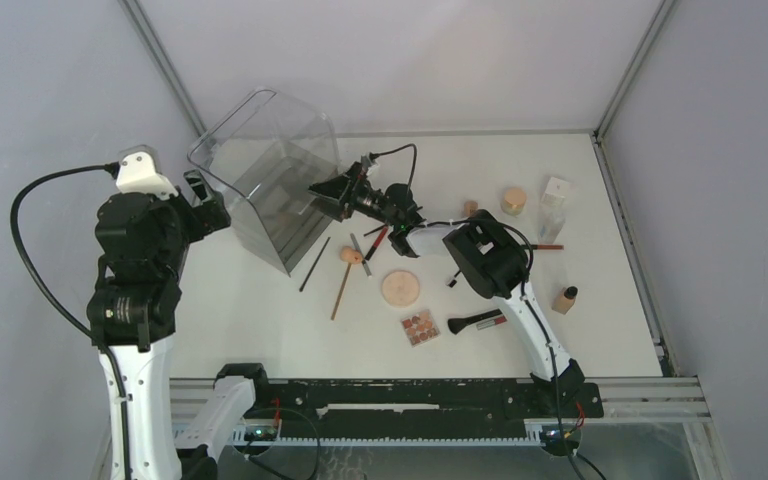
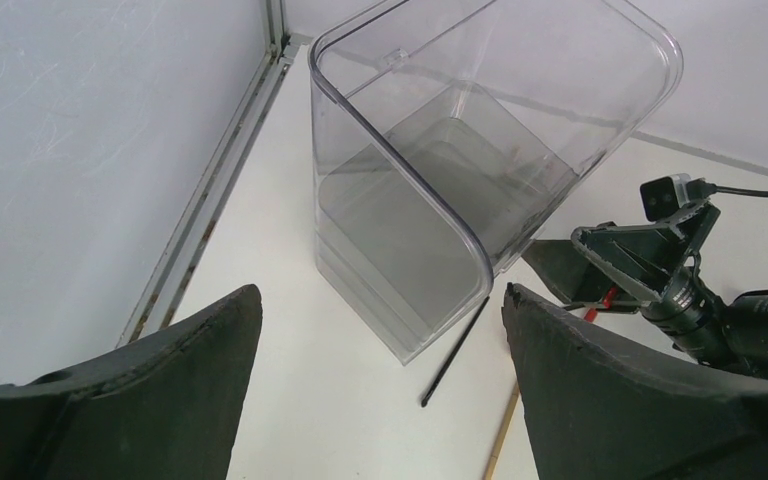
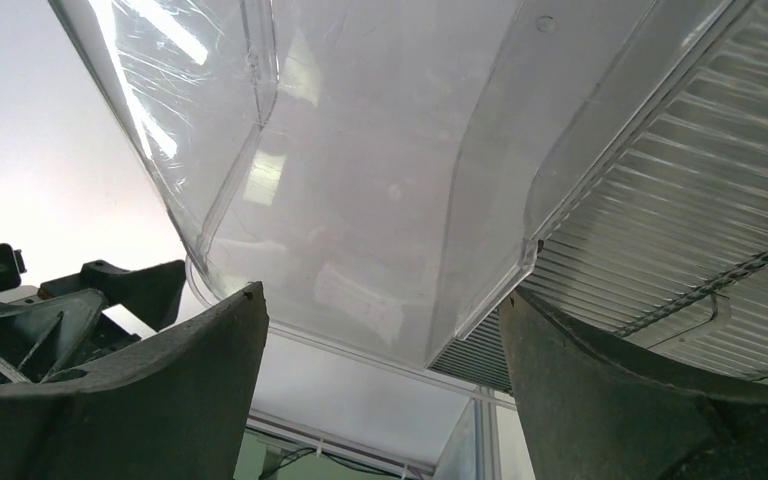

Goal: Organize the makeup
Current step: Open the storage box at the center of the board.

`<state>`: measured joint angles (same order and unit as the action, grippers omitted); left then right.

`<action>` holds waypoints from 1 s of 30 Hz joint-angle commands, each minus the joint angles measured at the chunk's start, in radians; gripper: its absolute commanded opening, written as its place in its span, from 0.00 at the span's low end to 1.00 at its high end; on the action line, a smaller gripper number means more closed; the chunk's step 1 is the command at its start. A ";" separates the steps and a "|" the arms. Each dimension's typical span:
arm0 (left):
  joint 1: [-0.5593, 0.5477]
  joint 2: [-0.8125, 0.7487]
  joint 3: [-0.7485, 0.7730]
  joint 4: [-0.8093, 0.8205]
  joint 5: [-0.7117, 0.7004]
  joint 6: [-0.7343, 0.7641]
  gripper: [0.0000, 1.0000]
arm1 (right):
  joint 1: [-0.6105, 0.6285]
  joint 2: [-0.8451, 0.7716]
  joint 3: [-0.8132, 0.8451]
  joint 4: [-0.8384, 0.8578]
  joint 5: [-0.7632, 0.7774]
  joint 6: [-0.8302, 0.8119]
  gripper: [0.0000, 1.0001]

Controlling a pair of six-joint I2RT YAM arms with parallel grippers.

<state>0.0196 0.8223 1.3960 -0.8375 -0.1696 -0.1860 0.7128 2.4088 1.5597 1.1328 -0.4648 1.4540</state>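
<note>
The makeup lies scattered on the white table: a thin black brush, a wooden-handled brush, a beige sponge, a red pencil, a round peach powder disc, a square palette, a black brush, a tan bottle and a jar. My left gripper is open beside the clear organizer's left side, holding nothing. My right gripper is open at the organizer's right side, tilted upward and empty.
The clear acrylic organizer sits upright at the back left, between the two grippers. A small clear box stands at the back right. Metal frame rails edge the table.
</note>
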 commanded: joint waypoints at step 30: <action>-0.002 -0.099 -0.069 0.073 0.027 0.128 0.94 | -0.009 -0.292 -0.100 0.292 -0.044 0.036 0.90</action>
<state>0.0196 0.7410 1.3491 -0.8234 -0.1520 -0.1066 0.7025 2.2272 1.4597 1.3014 -0.5144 1.5101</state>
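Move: The front edge of the storage box's lid lies right at the right fingertips, some 3 cm to the hand's left and about level ahead, roughly 1 cm above it. The storage box's middle is about 10 cm left and 3 cm ahead, a little lower. On the table some 19 cm below, the black stick lies 13 cm back and 1 cm left, the sponge brush head 11 cm back and 6 cm right. From the left hand the lid edge is about 16 cm ahead, 15 cm right and 17 cm lower. Upward, after a short hold and then gathering speed, the right hand lifts the lid's front edge on the tip of its lower finger, rising about 10 cm while drawing back about 4 cm and 3 cm to the right. The hand rolls and tilts by some 10 degrees, and its fingers stay wide open, carrying the lid without pinching it. ##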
